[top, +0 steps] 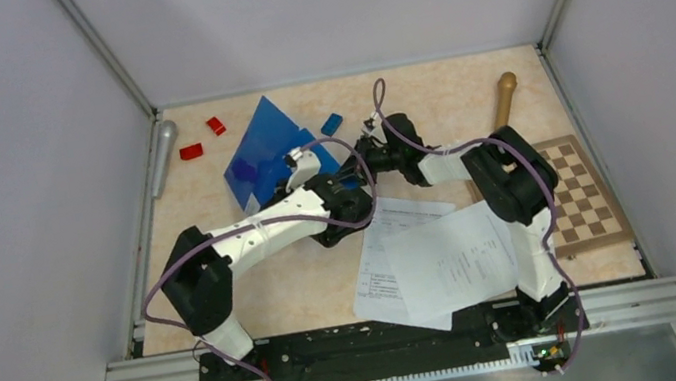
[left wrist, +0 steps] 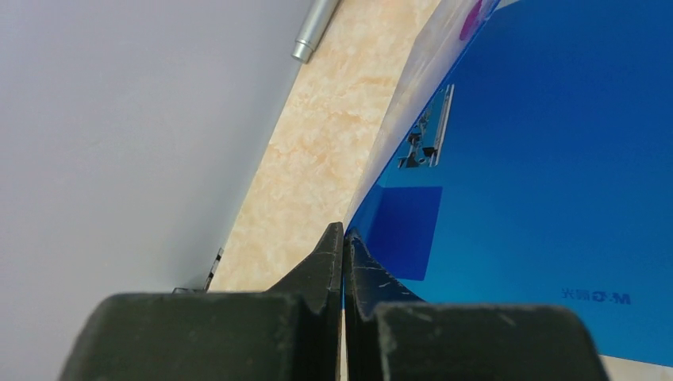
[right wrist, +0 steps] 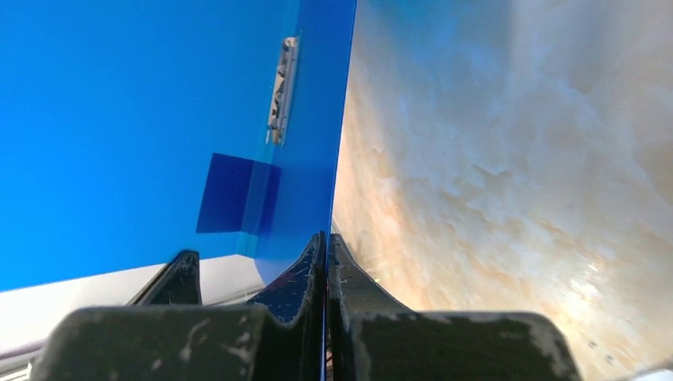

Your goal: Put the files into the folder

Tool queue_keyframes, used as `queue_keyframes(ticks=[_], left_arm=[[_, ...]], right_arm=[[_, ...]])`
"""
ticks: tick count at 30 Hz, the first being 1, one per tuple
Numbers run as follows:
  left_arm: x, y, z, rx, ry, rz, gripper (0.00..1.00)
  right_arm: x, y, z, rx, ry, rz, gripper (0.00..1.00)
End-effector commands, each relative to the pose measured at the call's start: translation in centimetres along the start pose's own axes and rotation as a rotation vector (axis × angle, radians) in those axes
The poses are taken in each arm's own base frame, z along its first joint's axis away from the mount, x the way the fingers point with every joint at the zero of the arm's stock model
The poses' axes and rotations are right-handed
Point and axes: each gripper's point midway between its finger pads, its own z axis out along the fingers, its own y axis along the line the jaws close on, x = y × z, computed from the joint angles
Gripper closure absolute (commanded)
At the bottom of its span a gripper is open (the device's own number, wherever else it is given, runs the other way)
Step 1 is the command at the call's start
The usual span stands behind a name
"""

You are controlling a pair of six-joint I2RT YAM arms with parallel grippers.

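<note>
The bright-blue folder point(top: 265, 146) lies open at the back middle of the table, with one cover raised between the two arms. My left gripper point(top: 297, 162) is shut on a thin edge of a folder cover point(left wrist: 555, 159); the metal clip point(left wrist: 428, 131) shows inside. My right gripper point(top: 361, 157) is shut on the edge of the other cover point(right wrist: 119, 119), and the clip point(right wrist: 282, 87) shows there too. The files point(top: 435, 257), white printed sheets, lie loosely overlapped on the table near the front, right of centre, apart from the folder.
A small blue block point(top: 332, 123) lies right of the folder. Two red blocks point(top: 216, 125) and a silver cylinder point(top: 162, 156) lie to its left. A wooden pestle point(top: 503, 97) and a chessboard point(top: 582, 194) sit on the right. Grey walls close three sides.
</note>
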Motion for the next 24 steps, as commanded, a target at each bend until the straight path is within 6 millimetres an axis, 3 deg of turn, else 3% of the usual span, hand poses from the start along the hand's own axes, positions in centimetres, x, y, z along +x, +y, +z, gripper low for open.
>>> queue_keyframes(ticks=[1, 8, 11, 12, 13, 16, 18, 22, 24], left_arm=[[-3.0, 2.3, -1.0, 0.033, -0.034, -0.113, 1.00], [-7.0, 5.4, -2.8, 0.127, -0.014, -0.372, 1.00], [-7.9, 6.4, -3.4, 0.182, -0.004, -0.516, 0.96], [-8.1, 6.4, -3.5, 0.209, -0.005, -0.550, 0.89], [-8.6, 5.9, -3.8, 0.255, -0.005, -0.608, 0.73], [-9.3, 5.2, -4.6, 0.388, 0.006, -0.710, 0.36], [-9.8, 5.0, -5.2, 0.477, 0.004, -0.776, 0.18], [-10.5, 5.5, -5.9, 0.577, -0.017, -0.868, 0.02], [-10.7, 6.0, -5.8, 0.576, -0.024, -0.878, 0.01]], right_arm=[[0.4, 6.4, -0.4, -0.154, -0.011, -0.170, 1.00], [0.4, 15.3, -4.3, -0.265, -0.103, -0.419, 1.00], [-0.4, 17.5, -6.1, -0.187, -0.189, -0.521, 1.00], [-1.1, 18.0, -7.0, -0.145, -0.244, -0.557, 1.00], [-1.6, 19.1, -8.3, -0.120, -0.309, -0.599, 1.00], [-3.7, 19.7, -11.5, 0.005, -0.499, -0.686, 1.00], [-4.5, 19.8, -13.4, 0.070, -0.582, -0.731, 1.00], [-5.0, 18.7, -15.7, 0.176, -0.648, -0.785, 1.00], [-4.7, 17.7, -15.8, 0.193, -0.633, -0.787, 1.00]])
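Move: Both hands already pinch opposite covers of the partly opened folder. Its middle is about 10 cm ahead, 5 cm right and 12 cm below the left hand, and some 6 cm ahead, 13 cm left and 4 cm below the right. From the right hand, the loose files lie about 20 cm back, 18 cm right and 9 cm down, and the blue brick 14 cm ahead, 2 cm left and 9 cm down. Upward with both covers at first; the right hand keeps its pinch and climbs about 24 cm, faster and higher than the left, veering some 8 cm right and turning roughly 50 degrees. The left hand rises about 11 cm; after the first 8 cm its fingers spread wide and let go of its cover while the hand swings steeply downward in pitch. ##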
